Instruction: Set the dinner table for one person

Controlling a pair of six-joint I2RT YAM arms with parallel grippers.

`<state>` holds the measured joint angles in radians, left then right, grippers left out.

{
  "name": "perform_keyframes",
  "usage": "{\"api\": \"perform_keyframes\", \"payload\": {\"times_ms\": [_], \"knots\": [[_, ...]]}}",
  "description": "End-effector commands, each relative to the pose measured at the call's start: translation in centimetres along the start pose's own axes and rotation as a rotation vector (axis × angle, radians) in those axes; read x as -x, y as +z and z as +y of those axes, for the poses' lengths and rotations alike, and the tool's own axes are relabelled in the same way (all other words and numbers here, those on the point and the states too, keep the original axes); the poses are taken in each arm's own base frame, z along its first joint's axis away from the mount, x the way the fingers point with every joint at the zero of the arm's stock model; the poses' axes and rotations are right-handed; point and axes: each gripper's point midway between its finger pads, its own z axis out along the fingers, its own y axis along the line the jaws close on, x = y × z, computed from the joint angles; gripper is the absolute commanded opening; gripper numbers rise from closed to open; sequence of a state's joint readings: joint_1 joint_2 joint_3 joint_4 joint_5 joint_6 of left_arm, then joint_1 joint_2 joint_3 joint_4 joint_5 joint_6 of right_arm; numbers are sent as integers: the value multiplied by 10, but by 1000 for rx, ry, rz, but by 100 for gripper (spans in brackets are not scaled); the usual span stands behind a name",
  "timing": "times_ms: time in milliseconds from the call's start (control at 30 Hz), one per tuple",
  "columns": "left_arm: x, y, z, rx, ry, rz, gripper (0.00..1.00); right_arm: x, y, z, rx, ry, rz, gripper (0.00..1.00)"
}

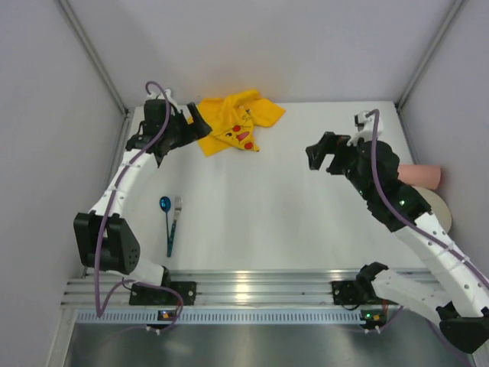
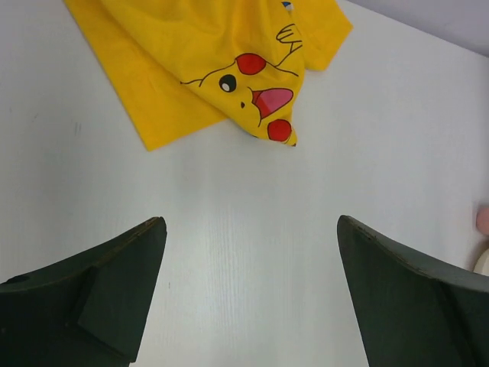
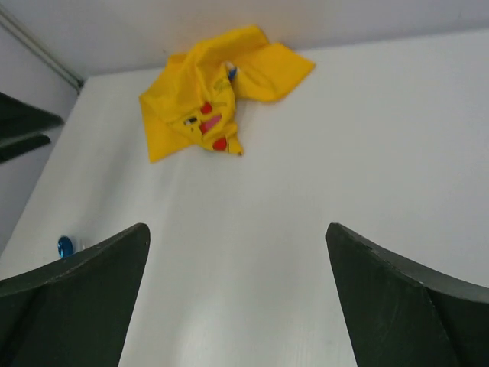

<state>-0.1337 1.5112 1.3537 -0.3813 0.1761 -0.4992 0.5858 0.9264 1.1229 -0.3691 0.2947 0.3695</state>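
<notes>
The white dinner table (image 1: pixel 267 206) fills the top view. A crumpled yellow Pikachu-print cloth (image 1: pixel 233 122) lies at its back; it also shows in the left wrist view (image 2: pixel 221 69) and the right wrist view (image 3: pixel 210 92). A blue spoon (image 1: pixel 166 210) and a fork with a teal handle (image 1: pixel 174 225) lie side by side at the front left. My left gripper (image 1: pixel 195 122) is open and empty, just left of the cloth. My right gripper (image 1: pixel 322 157) is open and empty above the table's right half.
A pink cup (image 1: pixel 420 176) lies on its side at the right edge, with a cream plate (image 1: pixel 437 210) beside it, partly hidden by my right arm. Grey walls enclose the table. A metal rail (image 1: pixel 244 287) runs along the front.
</notes>
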Motion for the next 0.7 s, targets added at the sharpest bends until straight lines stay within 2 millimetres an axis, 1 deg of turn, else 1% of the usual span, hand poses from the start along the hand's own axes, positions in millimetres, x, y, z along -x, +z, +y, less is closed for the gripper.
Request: {"api": "perform_keyframes", "payload": {"times_ms": [0,67,100,133,167,200,233,300,333,367,400,433,467,500,533,600,633,667], "knots": [[19,-9,-2,12,17,-44,99,-87,2,-25,-74,141,295,100],[27,0,-6,3,33,-52,99,-96,4,-23,-88,172,346,100],[31,3,-3,18,24,-64,99,-102,7,-20,-79,172,374,100],[35,14,3,60,11,-60,99,-102,8,-18,-71,174,379,100],[38,20,10,100,2,-60,99,-99,11,-14,-51,174,372,100],[39,27,11,107,-3,-49,99,-101,14,-10,-33,171,383,100],[40,41,13,119,-11,-25,99,-97,15,-6,-16,170,378,100],[38,55,21,160,-49,-10,99,-95,18,-4,-4,150,384,100],[33,68,28,186,-64,9,99,-91,19,-2,1,145,379,100],[29,74,33,205,-79,19,99,-89,19,-2,6,132,374,100],[25,79,43,252,-108,17,99,-90,21,-2,7,123,375,100],[13,90,55,288,-122,45,99,-90,23,-3,4,114,371,100],[3,93,63,323,-135,74,99,-89,25,-4,8,96,363,100],[-2,97,69,349,-153,83,99,-89,28,-6,-1,87,364,100],[-13,107,77,369,-160,113,99,-82,29,-5,-1,81,350,100],[-21,117,81,378,-164,134,99,-79,35,-13,-29,60,357,100],[-30,128,85,374,-162,155,99,-74,38,-15,-30,44,346,100],[-32,135,87,371,-159,160,99,-69,44,-19,-38,38,329,100]]}}
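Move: The middle of the yellow cloth lies about 20 cm ahead of the left hand, 9 cm to its right and 24 cm below it; its near-left corner is closer, some 8 cm ahead and 3 cm left. The spoon lies about 21 cm back and 13 cm left of that hand, the fork beside it at 21 cm back and 10 cm left. From the right hand the cloth is roughly 35 cm ahead, 18 cm left and 35 cm below. With fingers kept wide open, the left hand first reaches level about 8 cm forward towards the yellow cloth, then sinks some 14 cm above its near-left corner, easing slightly left while the fingers tip about 20 degrees farther down and turn a little counter-clockwise. The empty right hand drops quickly by 12 cm over bare table, its open fingers tipping downwards, then creeps up a little. ##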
